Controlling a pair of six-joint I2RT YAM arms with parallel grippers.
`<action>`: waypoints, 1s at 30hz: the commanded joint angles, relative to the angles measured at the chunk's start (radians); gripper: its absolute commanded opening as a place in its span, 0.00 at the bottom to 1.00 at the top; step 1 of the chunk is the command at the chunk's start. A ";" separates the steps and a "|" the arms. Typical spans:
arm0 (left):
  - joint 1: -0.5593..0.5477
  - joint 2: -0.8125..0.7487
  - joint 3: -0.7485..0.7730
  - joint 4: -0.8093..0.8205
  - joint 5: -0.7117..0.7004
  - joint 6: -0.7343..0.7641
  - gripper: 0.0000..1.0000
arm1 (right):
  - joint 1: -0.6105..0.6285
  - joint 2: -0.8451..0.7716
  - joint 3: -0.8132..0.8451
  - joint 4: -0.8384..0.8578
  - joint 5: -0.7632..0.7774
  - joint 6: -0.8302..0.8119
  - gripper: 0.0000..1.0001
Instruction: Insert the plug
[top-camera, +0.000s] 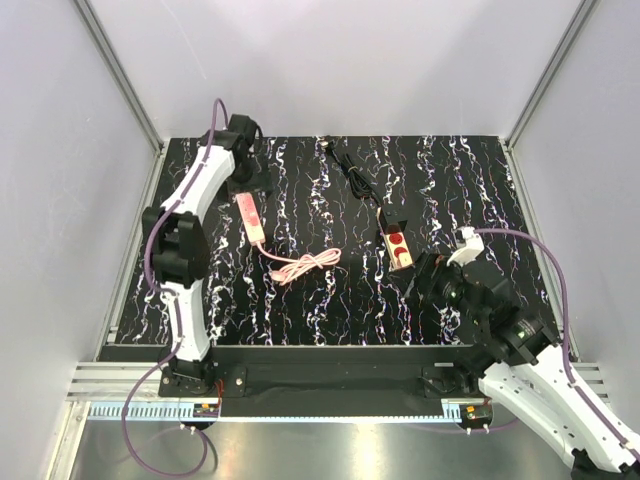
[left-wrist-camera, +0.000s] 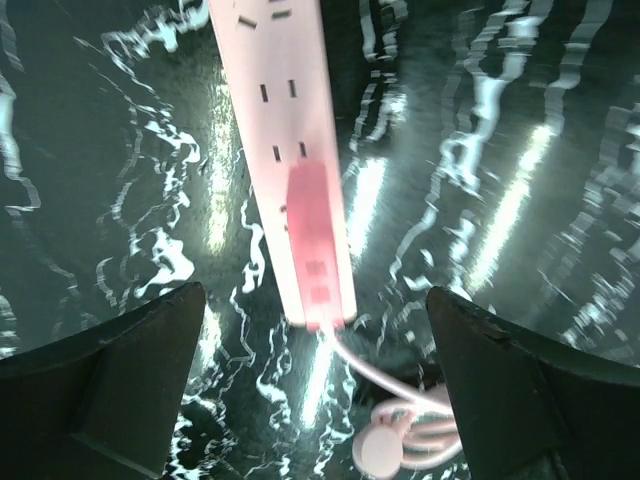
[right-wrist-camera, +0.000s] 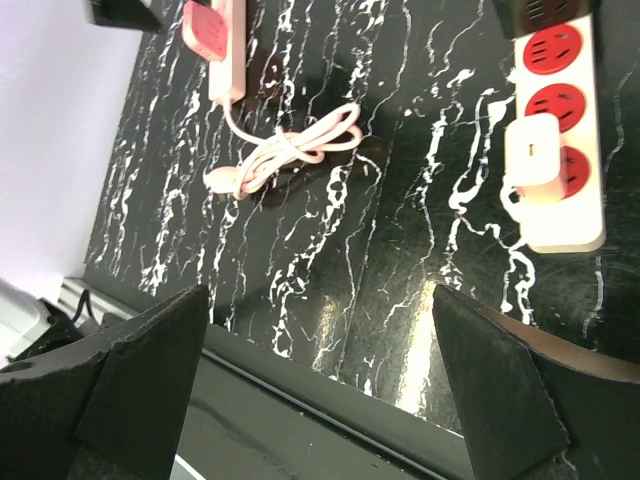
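A pink power strip (top-camera: 250, 215) lies on the black marbled table, and its pink cord (top-camera: 305, 265) is coiled beside it. The cord ends in a round pink plug (left-wrist-camera: 385, 450), also seen as the plug (right-wrist-camera: 222, 180) in the right wrist view. My left gripper (left-wrist-camera: 315, 385) hangs open over the strip's (left-wrist-camera: 285, 150) far end, holding nothing. It sits at the strip's far end as the left gripper (top-camera: 248, 182) in the top view. A white strip with red sockets (right-wrist-camera: 560, 120) carries a white adapter (right-wrist-camera: 535, 155). My right gripper (right-wrist-camera: 320, 390) is open and empty, near the table's front edge.
The red-socket strip (top-camera: 397, 243) has a black cord (top-camera: 355, 175) running to the back of the table. A black rail (top-camera: 330, 365) borders the front edge. Grey walls enclose the table on three sides.
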 joint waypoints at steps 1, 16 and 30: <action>-0.074 -0.169 0.057 0.002 -0.022 0.078 0.99 | 0.006 0.037 0.079 -0.035 0.060 -0.031 1.00; -0.369 -0.631 -0.329 0.368 0.391 0.107 0.99 | 0.006 0.094 0.317 -0.218 0.234 -0.047 1.00; -0.381 -0.896 -0.607 0.684 0.540 0.115 0.99 | 0.006 0.085 0.476 -0.201 0.341 -0.017 1.00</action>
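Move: The red plug already stands in the pink strip, about 7 cm below my left hand and 1 cm ahead. The pink strip's middle is about 3 cm ahead of my left hand and 9 cm down; the pink cord bundle lies some 11 cm back and 15 cm right. From my right hand the red plug is about 26 cm ahead, 40 cm left and 16 cm down, while the cream strip's plug is roughly 12 cm straight ahead and 16 cm down. I leave the red plug with my left hand, fingers staying wide open: quickly up about 20 cm while swinging some 18 cm right, then back about as far, clear of the cord bundle. The wrist rolls and turns clockwise until its fingers, pointing down before, aim rightwards and slightly down. My right hand, also open and empty, lifts about 12 cm, drifts 5 cm right and turns slightly clockwise, away from the cream strip. ##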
